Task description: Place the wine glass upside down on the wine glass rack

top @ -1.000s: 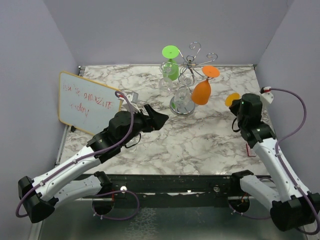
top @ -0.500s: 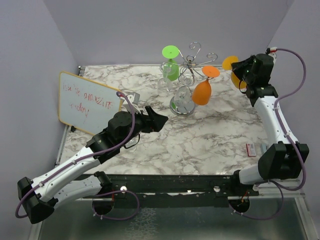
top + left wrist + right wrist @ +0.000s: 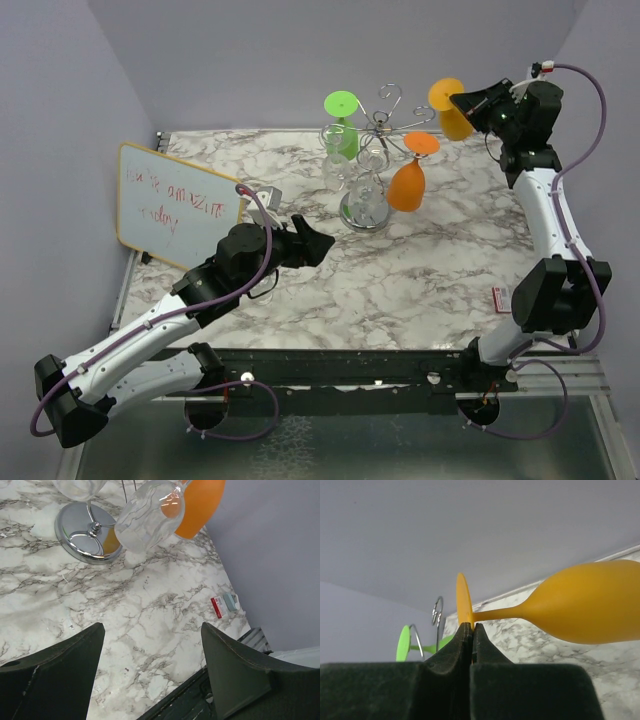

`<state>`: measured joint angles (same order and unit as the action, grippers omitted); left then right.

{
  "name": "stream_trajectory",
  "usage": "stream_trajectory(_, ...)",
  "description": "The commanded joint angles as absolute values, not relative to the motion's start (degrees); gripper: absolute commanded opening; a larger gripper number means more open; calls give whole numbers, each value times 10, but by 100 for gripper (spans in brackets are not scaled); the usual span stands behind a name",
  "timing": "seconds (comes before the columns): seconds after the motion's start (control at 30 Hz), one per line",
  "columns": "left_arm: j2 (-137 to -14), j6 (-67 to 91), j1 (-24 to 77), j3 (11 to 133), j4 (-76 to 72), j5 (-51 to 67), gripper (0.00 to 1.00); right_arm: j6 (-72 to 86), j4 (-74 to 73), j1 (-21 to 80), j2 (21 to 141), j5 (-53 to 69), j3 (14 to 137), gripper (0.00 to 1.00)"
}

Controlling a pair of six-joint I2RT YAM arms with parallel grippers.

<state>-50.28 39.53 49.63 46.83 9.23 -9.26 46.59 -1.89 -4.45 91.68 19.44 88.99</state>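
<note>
A yellow-orange wine glass (image 3: 452,110) hangs in the air at the back right, foot up and bowl down, tilted. My right gripper (image 3: 463,101) is shut on the rim of its foot. In the right wrist view the fingertips (image 3: 471,627) pinch the foot disc, with the stem and bowl (image 3: 590,610) running off to the right. The chrome wine glass rack (image 3: 383,128) stands left of the held glass and apart from it; its round base (image 3: 85,530) shows in the left wrist view. My left gripper (image 3: 318,240) is open and empty above the marble, as the left wrist view (image 3: 152,627) confirms.
On the rack hang a green glass (image 3: 342,125), an orange glass (image 3: 404,183) and clear glasses (image 3: 365,190). A whiteboard (image 3: 180,205) leans at the left. A small red-and-white card (image 3: 502,298) lies near the right front edge. Walls close in behind and beside.
My right arm has lifted the yellow-orange glass from low on the right side up to the back right, level with the rack's top. The left arm has barely moved.
</note>
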Motion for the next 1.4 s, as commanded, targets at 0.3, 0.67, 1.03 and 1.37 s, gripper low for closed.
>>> stream_trajectory(0.3,-483,382,498,450,103,-100,80,486,36,0,944,303,916,1)
stream_trajectory(0.67,-489,375,498,446,110,-109,80,498,15,19,932,316,907,1)
stream_trajectory(1.03,-483,382,498,442,117,-110,80,504,-33,19,910,340,915,0)
stream_trajectory(1.37,-463,388,499,436,134,-124,81,501,-59,19,869,303,895,0)
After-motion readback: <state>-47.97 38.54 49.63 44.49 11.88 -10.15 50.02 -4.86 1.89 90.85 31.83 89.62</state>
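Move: The right gripper still holds the yellow wine glass upside down by its foot. The rack's empty right-hand hook lies about 7 cm to its left, 3 cm back and 3 cm lower. The orange glass hangs some 11 cm back, 8 cm left and 10 cm down; the empty rear hook is about 16 cm left and 3 cm ahead, 2 cm lower. From the left gripper the right-hand hook is about 26 cm ahead, 23 cm right and 7 cm up. Swing the right gripper about 8 cm to the left, fast at first, to carry the inverted yellow glass in over the rack's right-hand hook, turning the hand some 20 degrees counter-clockwise. Then ease it back about 4 cm at nearly the same height to draw the stem in beside the curl, fingers staying shut on the foot. ##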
